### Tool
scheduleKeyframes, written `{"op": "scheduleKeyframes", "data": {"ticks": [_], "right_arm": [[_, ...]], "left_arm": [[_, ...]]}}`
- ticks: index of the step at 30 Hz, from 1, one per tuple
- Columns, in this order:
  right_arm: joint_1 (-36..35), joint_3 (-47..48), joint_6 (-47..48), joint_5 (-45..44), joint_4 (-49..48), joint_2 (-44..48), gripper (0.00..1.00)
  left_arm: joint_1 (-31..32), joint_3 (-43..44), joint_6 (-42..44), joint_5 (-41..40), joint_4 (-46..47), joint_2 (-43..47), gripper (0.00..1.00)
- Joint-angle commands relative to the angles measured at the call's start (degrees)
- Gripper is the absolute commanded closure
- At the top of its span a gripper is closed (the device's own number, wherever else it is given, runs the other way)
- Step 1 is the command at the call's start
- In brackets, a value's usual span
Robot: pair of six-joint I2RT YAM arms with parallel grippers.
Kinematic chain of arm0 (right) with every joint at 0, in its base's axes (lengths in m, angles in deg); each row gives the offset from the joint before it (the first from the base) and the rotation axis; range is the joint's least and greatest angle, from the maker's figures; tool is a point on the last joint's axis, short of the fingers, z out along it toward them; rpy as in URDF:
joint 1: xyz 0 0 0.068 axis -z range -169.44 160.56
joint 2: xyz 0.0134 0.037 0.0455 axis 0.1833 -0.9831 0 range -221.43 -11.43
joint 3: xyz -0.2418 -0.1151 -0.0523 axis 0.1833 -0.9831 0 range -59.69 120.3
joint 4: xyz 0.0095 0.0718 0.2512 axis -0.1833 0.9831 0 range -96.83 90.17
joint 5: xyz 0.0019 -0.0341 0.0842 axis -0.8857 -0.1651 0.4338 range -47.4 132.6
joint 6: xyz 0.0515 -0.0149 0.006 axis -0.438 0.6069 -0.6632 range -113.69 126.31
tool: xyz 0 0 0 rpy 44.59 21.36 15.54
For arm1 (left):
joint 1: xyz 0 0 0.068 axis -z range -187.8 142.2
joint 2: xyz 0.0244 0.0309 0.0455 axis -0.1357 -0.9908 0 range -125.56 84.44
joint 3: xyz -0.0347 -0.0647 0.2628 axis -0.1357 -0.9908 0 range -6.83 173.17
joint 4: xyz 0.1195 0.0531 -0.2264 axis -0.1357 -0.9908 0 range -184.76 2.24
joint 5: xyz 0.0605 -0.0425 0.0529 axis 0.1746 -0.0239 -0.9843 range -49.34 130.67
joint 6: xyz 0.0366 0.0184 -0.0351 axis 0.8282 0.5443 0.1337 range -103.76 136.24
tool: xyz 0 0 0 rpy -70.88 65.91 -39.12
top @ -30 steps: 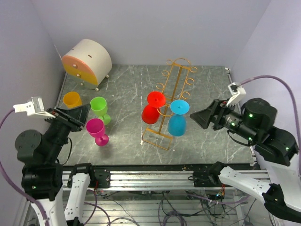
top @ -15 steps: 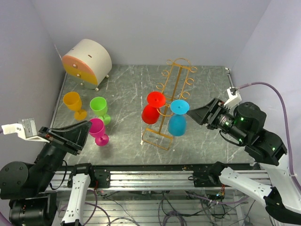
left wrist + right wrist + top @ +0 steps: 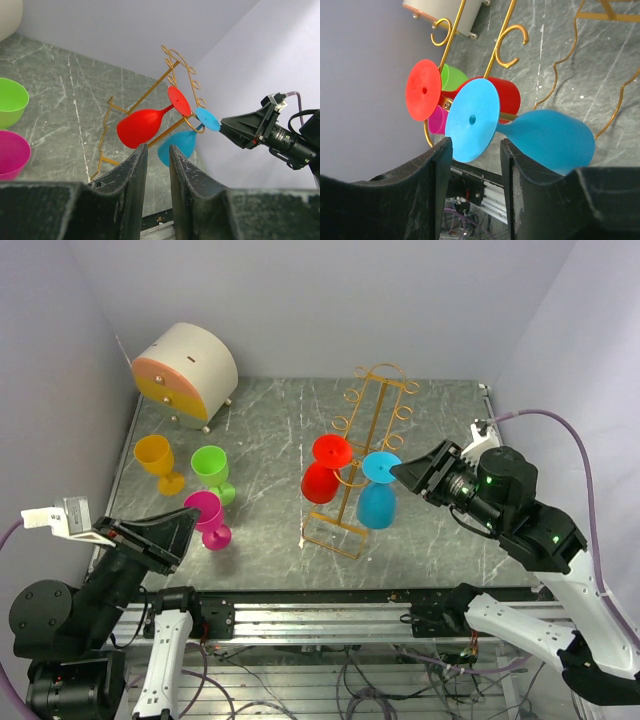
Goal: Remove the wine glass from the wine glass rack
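The golden wire wine glass rack (image 3: 372,430) stands mid-table, leaning. Two wine glasses hang on it bowl-down: a red one (image 3: 322,480) on its left side and a blue one (image 3: 378,502) on its right. My right gripper (image 3: 398,470) is at the blue glass's round foot (image 3: 472,120). Its jaws are open, one on each side of the foot's lower edge, with no contact that I can see. The blue bowl (image 3: 550,140) lies just beyond the right finger. My left gripper (image 3: 188,520) hovers at the near left, open a little, with nothing in it (image 3: 157,149).
Orange (image 3: 155,455), green (image 3: 210,465) and pink (image 3: 203,510) glasses stand upright on the left of the marble table; the pink one is right by my left gripper. A white round drawer box (image 3: 185,370) sits at the back left. Walls close in on both sides.
My right gripper has moved left up to the blue glass's foot, and its jaws have narrowed. The left arm pulled back toward the near edge, uncovering the orange glass.
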Motion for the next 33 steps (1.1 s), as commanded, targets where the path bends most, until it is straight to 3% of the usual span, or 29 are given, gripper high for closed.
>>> {"op": "scheduleKeyframes", "data": {"ticks": [1,12,16,23,29,33], "right_arm": [[0.0,-1.2,-0.8,-1.7,-3.1,-0.2,0.59],[0.0,-3.1,-1.2,-1.3,-5.6,-1.5,0.67],[0.0,-3.5,-1.5,-1.9,-5.7,-1.1,0.86],[0.0,-1.8,-1.3,-4.6,-3.8,0.4,0.90],[0.1,-1.1,-2.0,-6.0,-3.3,1.9,1.00],[0.0,-2.4,-3.8,-7.4,-4.3,4.3,1.00]], "left_arm": [[0.2,-0.2,1.4,1.6,-1.5,0.7,0.65],[0.3,-2.1,1.1,1.7,-0.9,1.2,0.65],[0.2,-2.2,1.3,1.6,-1.0,1.2,0.65],[0.3,-2.8,1.1,1.8,-0.7,1.4,0.65],[0.3,-3.8,0.3,2.4,0.4,1.5,0.65],[0.3,-3.1,0.7,2.2,0.1,1.1,0.65]]}}
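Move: The blue wine glass hangs upside down with its base close in front of the right hand: the middle of the disc lies about 4 cm left and 2 cm ahead, roughly level with the half-open fingers. The red glass's base is some 13 cm left and 5 cm ahead, also about level; an empty rack hook sits about 6 cm ahead, 2 cm left and a little higher. From the left hand the blue base is roughly 34 cm right, 12 cm ahead and somewhat lower. The blue glass's base gets pinched at its right-hand edge, one finger above the disc and one below: the right hand eases about 2 cm forward and left, sinking 1.5 cm, while its fingers shut. Keeping hold, it then draws the base right and up by about 2 cm each way, with a very slight clockwise turn. ##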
